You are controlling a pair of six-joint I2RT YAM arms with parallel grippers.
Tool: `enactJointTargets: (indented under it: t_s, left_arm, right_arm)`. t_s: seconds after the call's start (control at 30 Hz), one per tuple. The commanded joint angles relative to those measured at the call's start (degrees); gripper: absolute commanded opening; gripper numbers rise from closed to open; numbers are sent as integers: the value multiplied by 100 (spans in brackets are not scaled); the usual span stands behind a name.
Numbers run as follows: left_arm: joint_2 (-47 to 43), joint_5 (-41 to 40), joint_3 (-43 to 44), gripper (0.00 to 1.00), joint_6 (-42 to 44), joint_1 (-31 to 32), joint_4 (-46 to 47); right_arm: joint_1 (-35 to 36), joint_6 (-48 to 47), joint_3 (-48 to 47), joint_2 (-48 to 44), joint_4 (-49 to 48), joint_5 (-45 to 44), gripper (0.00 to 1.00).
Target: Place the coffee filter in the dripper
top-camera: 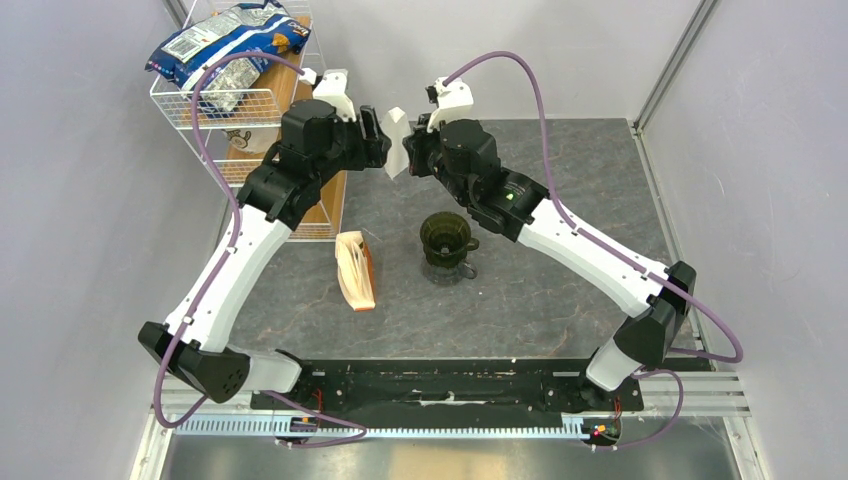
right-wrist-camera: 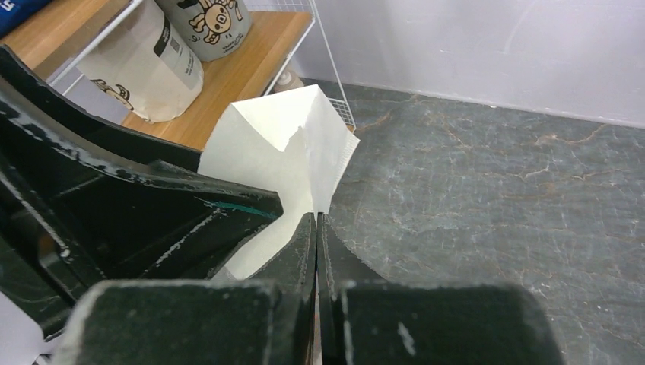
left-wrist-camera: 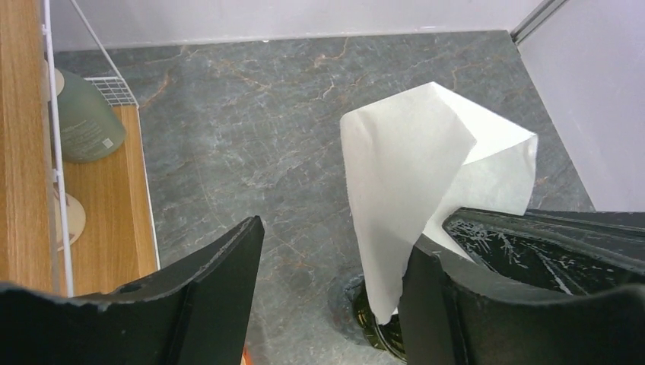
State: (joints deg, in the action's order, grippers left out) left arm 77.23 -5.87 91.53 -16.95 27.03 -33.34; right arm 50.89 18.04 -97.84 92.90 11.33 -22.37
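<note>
The coffee filter (top-camera: 395,138), a white paper cone partly spread apart, hangs in the air at the back middle of the table. My right gripper (right-wrist-camera: 316,218) is shut on one edge of the coffee filter (right-wrist-camera: 283,144). My left gripper (left-wrist-camera: 335,239) faces it with its jaws wide open; the coffee filter (left-wrist-camera: 426,160) hangs inside the gap, against the right finger (left-wrist-camera: 430,304). The dark olive dripper (top-camera: 444,236) stands on a clear glass server on the table below and nearer, and its rim (left-wrist-camera: 376,331) shows under the paper's tip. Nothing is inside the dripper.
A tan, orange-edged packet of filters (top-camera: 356,268) stands left of the dripper. A wire rack with wooden shelves (top-camera: 240,105) at the back left holds bags, a greenish bottle (left-wrist-camera: 82,122) and printed containers (right-wrist-camera: 205,23). Walls close in the back and right.
</note>
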Motion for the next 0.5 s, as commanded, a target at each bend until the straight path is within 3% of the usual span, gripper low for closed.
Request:
enactJointTargets:
  t_s: [0.0,0.2,0.4,0.47]
  left_arm:
    - [1,-231,96,66,215,49,424]
    - [10,-419,80,32,318,48,477]
    - [-40,-411,86,5,272,40,453]
    - [-72,-419,68,2,271,40,425]
  right_arm:
    - [40,-8,12,-67,-63,-112,0]
    - [41,-205,96,-163,27,-376,0]
    - [43,-252,255,-244,38,-550,0]
    - [37,-261,318,-296,36,-539,0]
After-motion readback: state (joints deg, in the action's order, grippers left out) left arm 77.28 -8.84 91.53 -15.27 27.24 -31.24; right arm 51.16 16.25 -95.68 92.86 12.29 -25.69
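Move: The white coffee filter, held by my right hand, stands with its middle about 4 cm to the right of my left hand, 1 cm ahead and level with it; its near edge already reaches between the open left fingers. The dripper lies roughly 12 cm back, 12 cm right and 18 cm below that hand, and the paper packet some 14 cm back, 5 cm left and 25 cm down. From my right hand, the filter's middle is about 3 cm left and 2 cm ahead. I close my left fingers from well open to nearly shut, pinching the filter's left edge, while that hand only eases up and forward by about 1 cm. My right hand keeps its shut grip on the opposite edge and sinks about 2 cm, drifting 1 cm to the right, away from the left hand, with a slight roll that drops its left side. ##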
